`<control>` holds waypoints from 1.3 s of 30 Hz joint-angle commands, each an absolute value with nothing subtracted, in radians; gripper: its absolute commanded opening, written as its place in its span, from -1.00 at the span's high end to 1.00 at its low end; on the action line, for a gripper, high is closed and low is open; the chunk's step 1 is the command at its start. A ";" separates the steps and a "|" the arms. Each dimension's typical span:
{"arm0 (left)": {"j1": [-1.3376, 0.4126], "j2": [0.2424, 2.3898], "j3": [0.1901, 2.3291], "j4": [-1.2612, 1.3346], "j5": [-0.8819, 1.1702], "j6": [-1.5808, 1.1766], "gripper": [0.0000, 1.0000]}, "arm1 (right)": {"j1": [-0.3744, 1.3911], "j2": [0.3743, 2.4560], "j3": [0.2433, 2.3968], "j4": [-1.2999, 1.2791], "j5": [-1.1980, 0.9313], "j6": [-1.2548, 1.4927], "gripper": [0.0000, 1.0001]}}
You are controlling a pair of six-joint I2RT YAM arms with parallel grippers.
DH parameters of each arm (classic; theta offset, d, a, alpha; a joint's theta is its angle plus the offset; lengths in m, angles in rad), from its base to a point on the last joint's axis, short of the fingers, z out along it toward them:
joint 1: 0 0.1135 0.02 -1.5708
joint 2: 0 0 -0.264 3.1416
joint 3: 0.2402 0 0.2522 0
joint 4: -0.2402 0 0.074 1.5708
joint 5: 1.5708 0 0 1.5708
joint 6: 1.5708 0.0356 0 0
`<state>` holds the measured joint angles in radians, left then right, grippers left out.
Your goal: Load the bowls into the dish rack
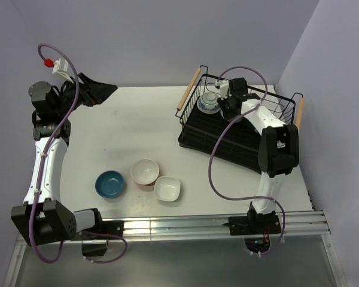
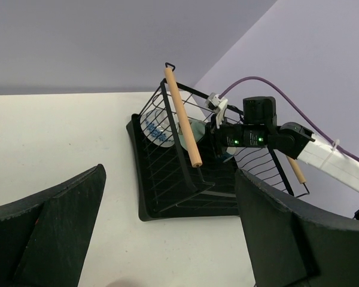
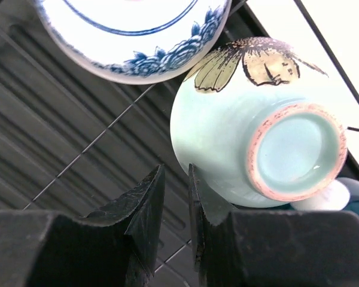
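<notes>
The dish rack point(image 1: 239, 140) stands at the back right, with a blue-and-white bowl point(image 1: 208, 103) in its far left corner. In the right wrist view a mint green bowl point(image 3: 227, 131) lies on its side against that patterned bowl point(image 3: 137, 42), foot ring toward the camera. My right gripper point(image 3: 176, 170) is inside the rack, jaws a narrow gap apart with nothing between them; the mint bowl rests beside the outer face of one finger. A blue bowl point(image 1: 110, 183), an orange-sided white bowl point(image 1: 145, 171) and a squarish white bowl point(image 1: 167, 189) sit on the table. My left gripper point(image 2: 167, 239) is open and empty.
The rack has a light wooden handle point(image 2: 182, 116) at its left end and another at the right end. My left gripper point(image 1: 107, 92) hovers at the back left, far from the bowls. Walls close in behind and on the right.
</notes>
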<state>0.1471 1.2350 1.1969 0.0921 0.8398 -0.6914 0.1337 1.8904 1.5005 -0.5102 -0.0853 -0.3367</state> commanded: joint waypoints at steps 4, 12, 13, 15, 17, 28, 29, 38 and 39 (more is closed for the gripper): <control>0.152 1.227 1.218 0.103 0.834 -0.655 -0.89 | 0.117 1.940 1.581 -0.486 -0.032 -0.365 0.40; 0.153 1.212 1.212 0.032 0.828 -0.578 -0.92 | 0.114 1.849 1.592 -0.508 -0.100 -0.342 0.28; 0.153 1.207 1.209 0.014 0.833 -0.569 -0.92 | 0.117 1.829 1.598 -0.517 -0.116 -0.339 0.20; 0.153 1.206 1.206 -0.029 0.841 -0.531 -0.93 | 0.117 1.786 1.626 -0.532 -0.129 -0.324 0.07; 0.156 1.201 1.206 -0.098 0.850 -0.459 -0.93 | 0.117 1.760 1.652 -0.566 -0.153 -0.313 -0.04; 0.158 1.219 1.213 -0.645 0.867 0.234 -0.93 | 0.117 1.464 1.672 -0.614 -0.288 -0.249 -1.00; 0.158 1.227 1.209 -0.684 0.861 0.286 -0.91 | 0.117 1.410 1.660 -0.606 -0.293 -0.229 -1.00; 0.155 1.273 1.074 -0.982 0.722 0.755 -0.83 | 0.117 1.155 1.477 -0.540 -0.402 -0.154 -1.00; 0.153 1.269 1.059 -0.974 0.733 0.756 -0.82 | 0.115 1.141 1.454 -0.540 -0.414 -0.128 -1.00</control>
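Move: The green bowl in the rack lies about 4 cm ahead of the right hand, 4 cm right and 3 cm below; the flower bowl is about 8 cm ahead and 7 cm left of that hand, the rack's dark-blue bowl 1 cm ahead, 13 cm right. From the left hand the table's blue bowl lies some 18 cm back, 5 cm left, 36 cm down, the round white bowl 13 cm back, 8 cm right. Dipping about 1 cm at the green bowl's near edge, the right hand then rises nearly 30 cm and draws back some 13 cm, away from the bowls, its partly open fingers spreading wide and tilting up. After a short wait the left hand sinks about 22 cm and comes back 9 cm, drifting left, towards the blue bowl, the wrist rolling and pointing down-right with fingers still wide. ##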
